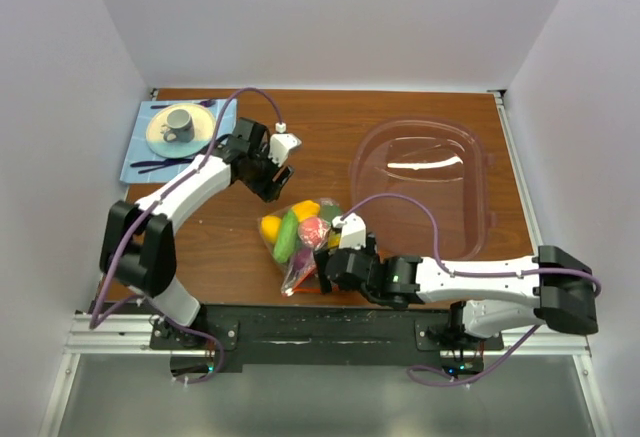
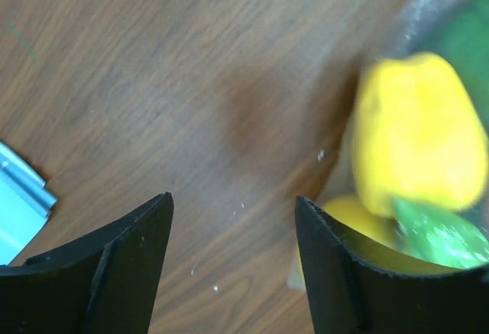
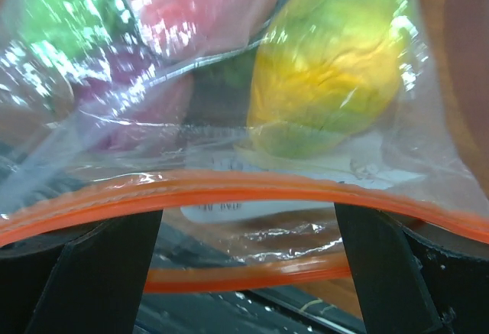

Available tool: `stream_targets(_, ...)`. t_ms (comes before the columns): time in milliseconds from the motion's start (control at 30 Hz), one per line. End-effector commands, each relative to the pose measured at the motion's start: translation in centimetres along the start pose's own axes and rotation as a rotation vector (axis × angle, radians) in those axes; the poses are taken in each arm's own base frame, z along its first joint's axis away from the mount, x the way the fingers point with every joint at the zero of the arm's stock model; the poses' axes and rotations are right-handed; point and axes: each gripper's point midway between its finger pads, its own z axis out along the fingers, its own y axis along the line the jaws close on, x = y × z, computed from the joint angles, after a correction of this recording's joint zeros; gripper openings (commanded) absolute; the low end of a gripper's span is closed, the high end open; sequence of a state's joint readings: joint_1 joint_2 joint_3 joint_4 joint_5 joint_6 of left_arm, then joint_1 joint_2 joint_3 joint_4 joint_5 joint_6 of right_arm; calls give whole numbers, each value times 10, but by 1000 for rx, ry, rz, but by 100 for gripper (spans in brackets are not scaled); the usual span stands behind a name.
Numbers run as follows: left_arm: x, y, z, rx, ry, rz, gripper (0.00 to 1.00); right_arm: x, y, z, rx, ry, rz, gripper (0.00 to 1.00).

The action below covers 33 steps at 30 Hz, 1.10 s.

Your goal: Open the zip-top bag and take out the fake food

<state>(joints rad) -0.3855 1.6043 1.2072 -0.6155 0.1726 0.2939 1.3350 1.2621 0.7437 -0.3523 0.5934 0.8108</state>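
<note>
The zip-top bag (image 1: pixel 300 242) lies on the wooden table between the arms and holds the fake food: a yellow piece (image 1: pixel 271 227), a green one (image 1: pixel 287 237) and a pink-red one (image 1: pixel 311 229). My left gripper (image 1: pixel 275 185) is open and empty just beyond the bag's far end; in the left wrist view (image 2: pixel 233 200) a yellow piece (image 2: pixel 416 147) sits to its right. My right gripper (image 1: pixel 325 257) is at the bag's near end. In the right wrist view (image 3: pixel 244 219) it is open, and the orange zip strip (image 3: pixel 244 189) runs across both fingers, its two halves parted.
A large pink-tinted clear tub (image 1: pixel 425 182) stands at the right. A blue mat (image 1: pixel 140 157) with a plate and a grey cup (image 1: pixel 180 124) lies at the back left. The metal rail of the arm bases (image 1: pixel 320 332) runs along the near edge.
</note>
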Motion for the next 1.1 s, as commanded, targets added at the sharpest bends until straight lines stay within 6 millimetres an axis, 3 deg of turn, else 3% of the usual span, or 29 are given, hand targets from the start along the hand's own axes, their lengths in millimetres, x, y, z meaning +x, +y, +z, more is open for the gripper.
stream_targets(0,-48,-4,2,106,-124,-41,66,2,6,1,0,-66,33,99)
stream_targets(167,-38,-27,1,223,-104,-58,64,4,10,6,-6,-98,21,99)
stream_targets(333,-23,-55,-10,354,-84,-69,64,-4,35,9,-141,-158,20,99)
stream_targets(667,18,-75,-9,418,-16,-68,70,-1,61,22,-207,-151,-41,99)
stream_targets(833,27,-79,-22,428,4,-42,43,7,53,36,-128,-138,-54,99)
stream_targets(867,28,-80,-27,427,-2,-29,33,7,54,37,-132,-141,-49,99)
stream_targets(967,34,-81,-36,420,9,-16,15,11,58,44,-129,-133,-64,98)
stream_targets(1000,35,-81,-38,415,11,-14,4,14,59,45,-133,-122,-74,97)
stream_targets(1067,40,-78,-42,390,25,-14,0,20,60,50,-130,-107,-93,91)
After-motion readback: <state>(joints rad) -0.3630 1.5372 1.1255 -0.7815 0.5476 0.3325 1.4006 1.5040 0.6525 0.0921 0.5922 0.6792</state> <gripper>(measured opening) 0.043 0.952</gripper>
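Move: Lying in the clear bag, the purple food sits about 6 cm left, 4 cm ahead and 6 cm below the right hand. From that hand, the peach is 10 cm ahead and 3 cm left, the mango 7 cm ahead and 3 cm right. The left hand has the lemon in the bag's corner some 10 cm back, 3 cm right and 6 cm below it; the yellow pepper is 6 cm back and 11 cm right. Sliding left about 5 cm, the right hand then sinks, some 5 cm in all, its wide-open fingers going under the orange upper lip of the bag's mouth towards the purple food. The left hand swings right, then draws back about 8 cm to the lemon's corner, tilts some 20 degrees and shuts its open fingers there; whether they pinch film can't be seen. ##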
